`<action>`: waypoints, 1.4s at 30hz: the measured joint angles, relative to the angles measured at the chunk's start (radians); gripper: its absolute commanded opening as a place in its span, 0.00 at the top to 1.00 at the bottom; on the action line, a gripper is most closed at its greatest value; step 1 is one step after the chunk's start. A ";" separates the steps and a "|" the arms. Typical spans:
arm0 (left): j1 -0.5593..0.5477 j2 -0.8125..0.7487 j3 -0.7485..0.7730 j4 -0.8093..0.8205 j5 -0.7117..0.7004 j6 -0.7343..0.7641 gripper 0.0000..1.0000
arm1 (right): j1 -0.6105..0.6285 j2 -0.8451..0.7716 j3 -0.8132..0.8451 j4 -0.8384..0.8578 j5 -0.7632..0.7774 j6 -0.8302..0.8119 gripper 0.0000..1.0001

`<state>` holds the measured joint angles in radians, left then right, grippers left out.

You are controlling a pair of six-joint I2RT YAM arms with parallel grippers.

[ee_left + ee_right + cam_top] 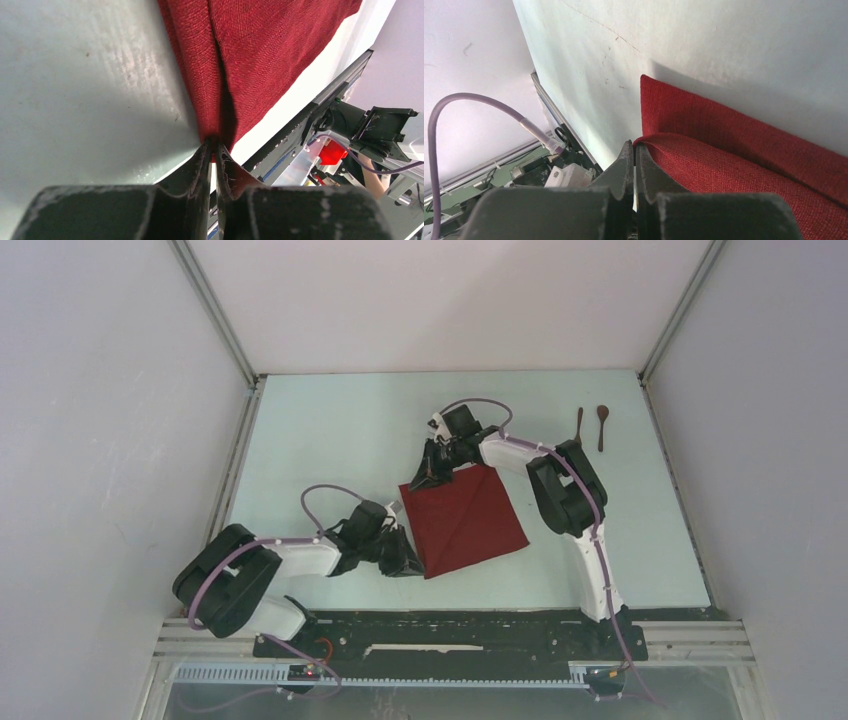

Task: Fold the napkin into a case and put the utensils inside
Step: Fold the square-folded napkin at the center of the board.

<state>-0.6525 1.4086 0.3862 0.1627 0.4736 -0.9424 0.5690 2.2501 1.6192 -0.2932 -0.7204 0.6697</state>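
The dark red napkin point(465, 520) lies in the middle of the table, partly doubled over with a diagonal crease. My left gripper point(408, 560) is at its near left corner. In the left wrist view that left gripper point(215, 145) is shut on a pinched fold of the napkin point(260, 50). My right gripper point(428, 478) is at the far left corner. In the right wrist view the right gripper point(634, 146) is shut on the napkin point(734, 150), whose edge curls up over the layer below. The utensils, a fork point(579, 426) and a spoon point(602, 426), lie side by side at the far right.
The pale table point(330, 440) is boxed in by white walls on the left, right and back. A metal rail point(450, 650) with the arm bases runs along the near edge. Purple cables loop over both wrists.
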 measured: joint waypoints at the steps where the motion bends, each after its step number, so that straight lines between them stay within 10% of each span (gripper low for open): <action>1: 0.000 0.002 -0.005 0.004 0.000 -0.002 0.86 | 0.000 0.006 0.008 -0.001 0.000 0.002 1.00; 21: 0.000 0.050 -0.013 0.075 0.029 -0.027 0.88 | 0.005 0.071 0.064 0.023 -0.071 0.011 0.99; 33: 0.000 0.020 -0.008 0.031 0.017 -0.021 0.68 | 0.009 0.094 0.095 0.022 -0.105 0.019 0.53; 42: 0.095 -0.308 -0.003 -0.175 0.018 0.003 0.63 | -0.023 0.048 0.108 0.014 -0.200 0.023 0.27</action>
<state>-0.5579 1.1004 0.3832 -0.0128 0.4919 -0.9394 0.5461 2.2978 1.7271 -0.2787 -0.9203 0.6930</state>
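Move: My left hand is at the napkin's near-left corner, which is pinched in its fingertips. My right hand holds the upper layer's far corner; the lower layer's far-left corner, where it is going, lies about 3 cm to its left, 1 cm ahead and 2 cm below. From the right hand, the napkin's middle is some 6 cm back and 9 cm to the right, and the near-left corner about 18 cm back and 2 cm to the right. While my left hand stays pinching the near-left corner, my right hand carries the upper layer's corner about 2 cm left, sinking slightly, towards the lower layer's far-left corner. Then both hands open and come free: the left rises 5–6 cm, easing left, and the right lifts about 4 cm from its lowest point, its fingertips tilting up some 10 degrees. ##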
